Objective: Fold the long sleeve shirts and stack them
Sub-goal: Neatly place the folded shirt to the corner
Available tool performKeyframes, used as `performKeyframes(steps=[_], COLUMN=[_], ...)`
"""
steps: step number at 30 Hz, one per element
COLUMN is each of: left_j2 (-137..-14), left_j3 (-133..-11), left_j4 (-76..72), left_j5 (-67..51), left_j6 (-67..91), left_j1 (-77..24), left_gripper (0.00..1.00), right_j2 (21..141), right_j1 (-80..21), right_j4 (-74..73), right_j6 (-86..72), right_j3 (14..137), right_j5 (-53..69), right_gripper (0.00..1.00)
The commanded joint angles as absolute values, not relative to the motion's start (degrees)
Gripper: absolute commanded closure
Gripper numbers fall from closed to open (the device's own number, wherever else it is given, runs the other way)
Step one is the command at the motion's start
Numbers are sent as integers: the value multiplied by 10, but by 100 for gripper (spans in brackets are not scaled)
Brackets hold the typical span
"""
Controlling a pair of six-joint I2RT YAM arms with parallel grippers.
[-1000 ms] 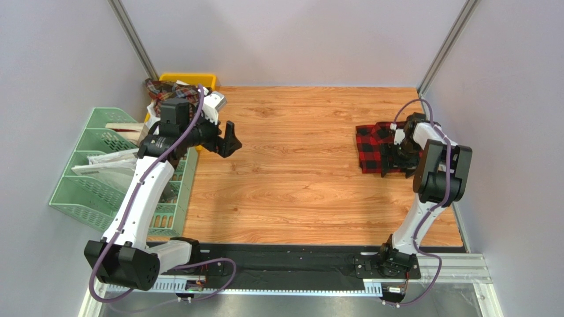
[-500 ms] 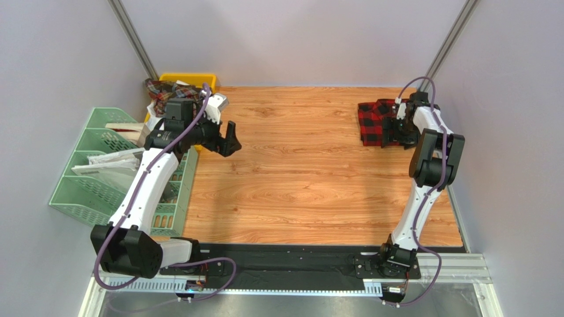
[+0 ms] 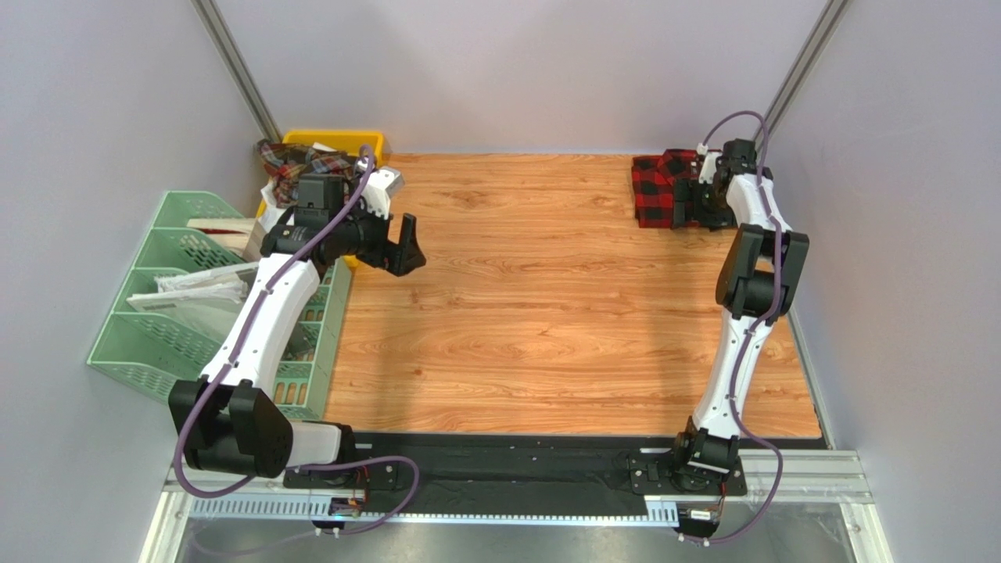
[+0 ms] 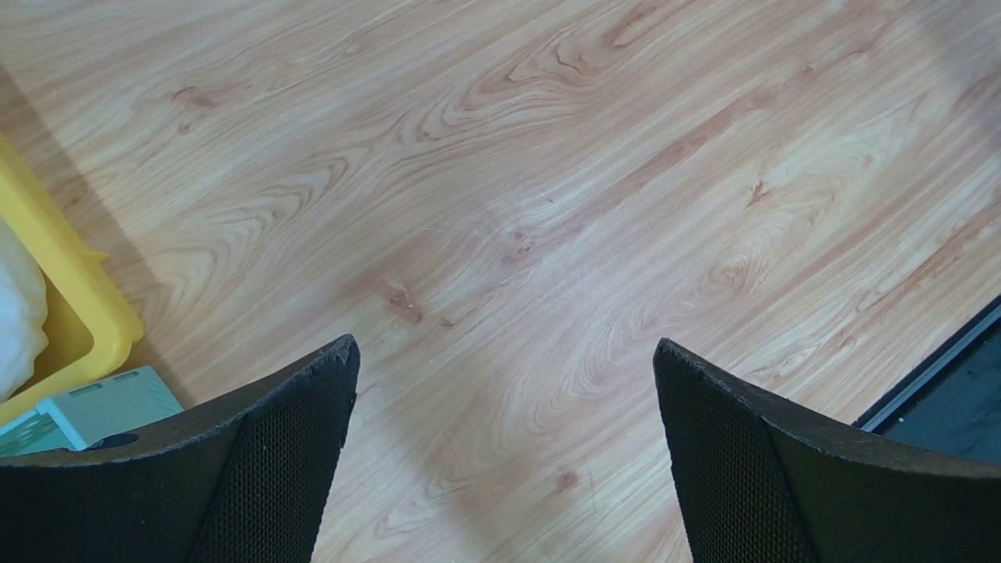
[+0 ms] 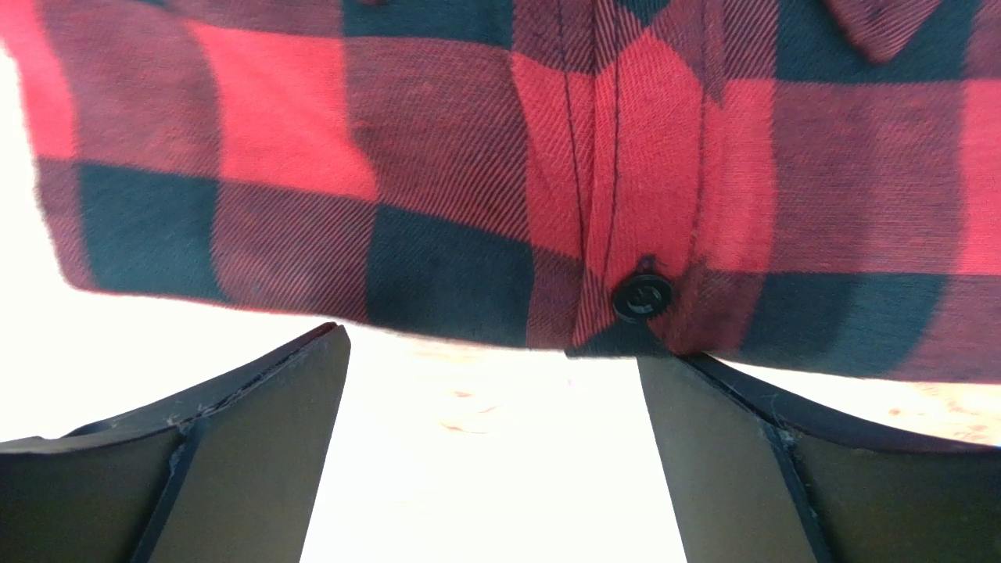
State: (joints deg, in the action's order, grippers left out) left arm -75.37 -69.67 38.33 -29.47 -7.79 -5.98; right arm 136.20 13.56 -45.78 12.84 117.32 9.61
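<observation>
A folded red-and-black check long sleeve shirt (image 3: 660, 188) lies in the table's far right corner. In the right wrist view the shirt (image 5: 470, 153) fills the top, its buttoned front edge just beyond the fingertips. My right gripper (image 3: 703, 195) (image 5: 494, 346) is open, low over the table on the shirt's right side, with only bare table between its fingers. My left gripper (image 3: 405, 244) (image 4: 505, 344) hangs open over bare wood at the left of the table, holding nothing. A heap of darker plaid cloth (image 3: 296, 156) lies in the yellow bin.
The yellow bin (image 3: 341, 141) (image 4: 65, 299) stands at the far left corner. A green file rack (image 3: 176, 293) with papers sits beside the table's left edge. Grey walls close the far and right sides. A black rail (image 4: 952, 387) runs along the near edge.
My right arm has stretched away from its base, and the folded red shirt has slid with it from mid-right to the far right corner. The left arm has barely moved.
</observation>
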Motion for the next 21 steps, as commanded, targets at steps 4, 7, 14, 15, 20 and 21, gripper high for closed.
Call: performKeyframes(steps=[4,7,14,15,20,21], left_j2=[-765,-790,-823,-822,-817,-813], left_j3=[-733,-764,-799,-789,-738,-717], left_j4=[386,410,451,449,446,446], left_j5=[-332,-361,-360,-354,-351,-349], left_j6=[-42,-40,-39,-34,-31,-34], left_j1=[-54,-54,-54,-54,-59,-60], left_gripper=[1,1,1,1,1,1], right_j2=[1249,1168,990,966,840,807], right_j1=[130,129,94,84,-26,-45], right_j4=[-461,-482,-540,-540,-493,-486], right_j6=[127,137,131,128,95,90], right_j3=[1217,1193,1062,1009,827,772], right_j5=[120,137,190,195,185,172], right_gripper=[0,0,0,0,0,0])
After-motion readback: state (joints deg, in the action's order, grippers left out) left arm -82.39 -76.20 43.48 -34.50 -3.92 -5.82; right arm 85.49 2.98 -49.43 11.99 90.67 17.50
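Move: At the far right of the table, the folded shirt's middle lies roughly 9 cm ahead of the right hand, some 2 cm left and 1 cm below, its near edge right at the open fingertips. The table's far right corner is about 16 cm ahead, 8 cm right and 3 cm below. From the idle left hand the shirt lies around 28 cm ahead, 70 cm right and 20 cm lower. Lifting off the near edge of the shirt, the right hand nudges barely forward, then climbs fast, some 24 cm almost straight up at first, before swinging back towards the base and left by about 13 cm each, away from the corner. Its fingers stay wide open and tip up to point about 20 degrees more forward as the hand turns slightly counter-clockwise. ##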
